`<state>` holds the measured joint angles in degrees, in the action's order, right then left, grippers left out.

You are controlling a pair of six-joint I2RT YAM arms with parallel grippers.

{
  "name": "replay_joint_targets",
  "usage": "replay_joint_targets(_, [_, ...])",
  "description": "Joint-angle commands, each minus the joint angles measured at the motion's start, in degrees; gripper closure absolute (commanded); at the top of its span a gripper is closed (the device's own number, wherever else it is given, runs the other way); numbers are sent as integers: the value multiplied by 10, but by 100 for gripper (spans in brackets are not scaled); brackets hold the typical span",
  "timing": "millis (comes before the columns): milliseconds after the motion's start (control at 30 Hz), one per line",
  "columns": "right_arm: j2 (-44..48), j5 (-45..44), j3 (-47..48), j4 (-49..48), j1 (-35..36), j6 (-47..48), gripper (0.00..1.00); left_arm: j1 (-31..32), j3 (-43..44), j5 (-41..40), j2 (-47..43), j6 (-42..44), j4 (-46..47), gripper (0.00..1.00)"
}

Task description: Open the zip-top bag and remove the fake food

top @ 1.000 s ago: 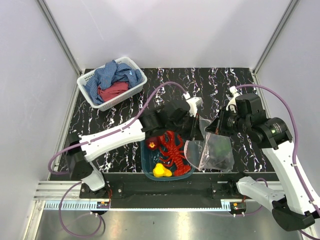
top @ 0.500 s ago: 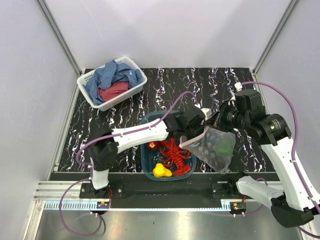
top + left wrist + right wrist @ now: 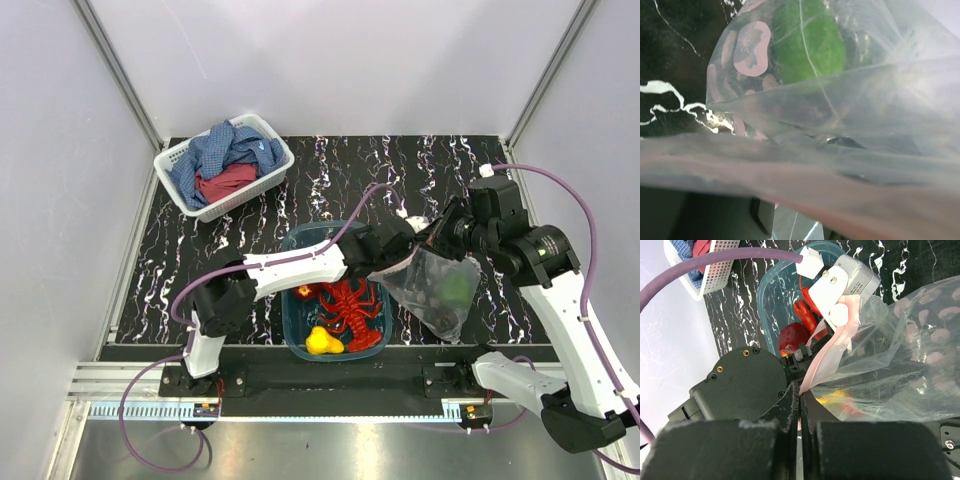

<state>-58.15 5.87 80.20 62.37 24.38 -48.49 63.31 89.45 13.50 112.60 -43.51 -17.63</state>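
Observation:
The zip-top bag (image 3: 432, 285) hangs over the table right of centre, clear and crinkled, with a green pepper (image 3: 456, 290) inside. My right gripper (image 3: 447, 240) is shut on its edge; in the right wrist view its gripper (image 3: 801, 390) pinches the pinkish zip strip (image 3: 832, 352). My left gripper (image 3: 405, 243) is at the bag's mouth. In the left wrist view the strip (image 3: 790, 182) lies across the front, the pepper (image 3: 807, 42) shows behind plastic, and the left gripper (image 3: 796, 226) has its jaws apart. A red lobster (image 3: 350, 305), a yellow pear (image 3: 322, 342) and a dark red fruit (image 3: 305, 292) lie in the teal tub (image 3: 292, 325).
A white basket (image 3: 240, 200) with blue and red cloths stands at the back left of the black marbled table. The tub sits at the near edge between the arm bases. Grey walls close in the left, right and back.
My left arm has reached further right to the bag's mouth and its jaws have parted. The bag has swung right and hangs fuller. The right gripper has kept its grip.

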Motion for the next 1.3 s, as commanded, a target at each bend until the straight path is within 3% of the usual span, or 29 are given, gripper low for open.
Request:
replay_joint_targets(0, [-11, 12, 39, -83, 1, -13, 100, -2, 12, -21, 4, 18, 2, 63])
replay_joint_targets(233, [10, 29, 38, -96, 1, -43, 100, -4, 102, -170, -60, 33, -207, 55])
replay_joint_targets(300, [42, 27, 15, -98, 0, -57, 100, -3, 109, -191, -83, 29, -223, 54])
replay_joint_targets(367, [82, 24, -19, -98, 0, -52, 100, -1, 103, -187, -86, 18, -219, 52])
replay_joint_targets(467, [136, 13, -89, -84, -1, -59, 100, 8, 115, -159, -21, 18, -217, 54])
replay_joint_targets(633, [245, -1, -186, -81, -1, -133, 100, 35, 150, -159, 57, 20, -209, 57])
replay_joint_targets(900, [236, -41, -146, 5, -1, -132, 100, 45, 149, -224, 94, 52, -190, 53])
replay_joint_targets(1000, [232, -38, -138, 5, 0, -135, 100, 45, 139, -242, 97, 59, -186, 43])
replay_joint_targets(1267, [226, -26, -136, -3, 0, -143, 100, 44, 127, -329, 89, 56, -181, 40])
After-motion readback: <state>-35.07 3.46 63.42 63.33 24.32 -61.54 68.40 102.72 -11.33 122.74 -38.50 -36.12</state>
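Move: The green fake food lies inside the clear bag, about 8 cm to the left hand's right, a couple of centimetres nearer the base and some 10 cm lower. The basin's middle is about 16 cm to that hand's left, 2 cm back and 11 cm down, with the lobster in it 13 cm left and 6 cm back. From the right hand, the green food is roughly 11 cm right, 5 cm back and 26 cm below. The bag's rim stays pinched in the shut right fingers, which lift about 3 cm, then draw it some 6 cm back with a smaller shift right and down. The left hand first rises forward and left, then plunges about 10 cm at the bag's mouth towards the green food, tipping its fingers roughly 25 degrees more downward, opening them wider and finally edging forward. ##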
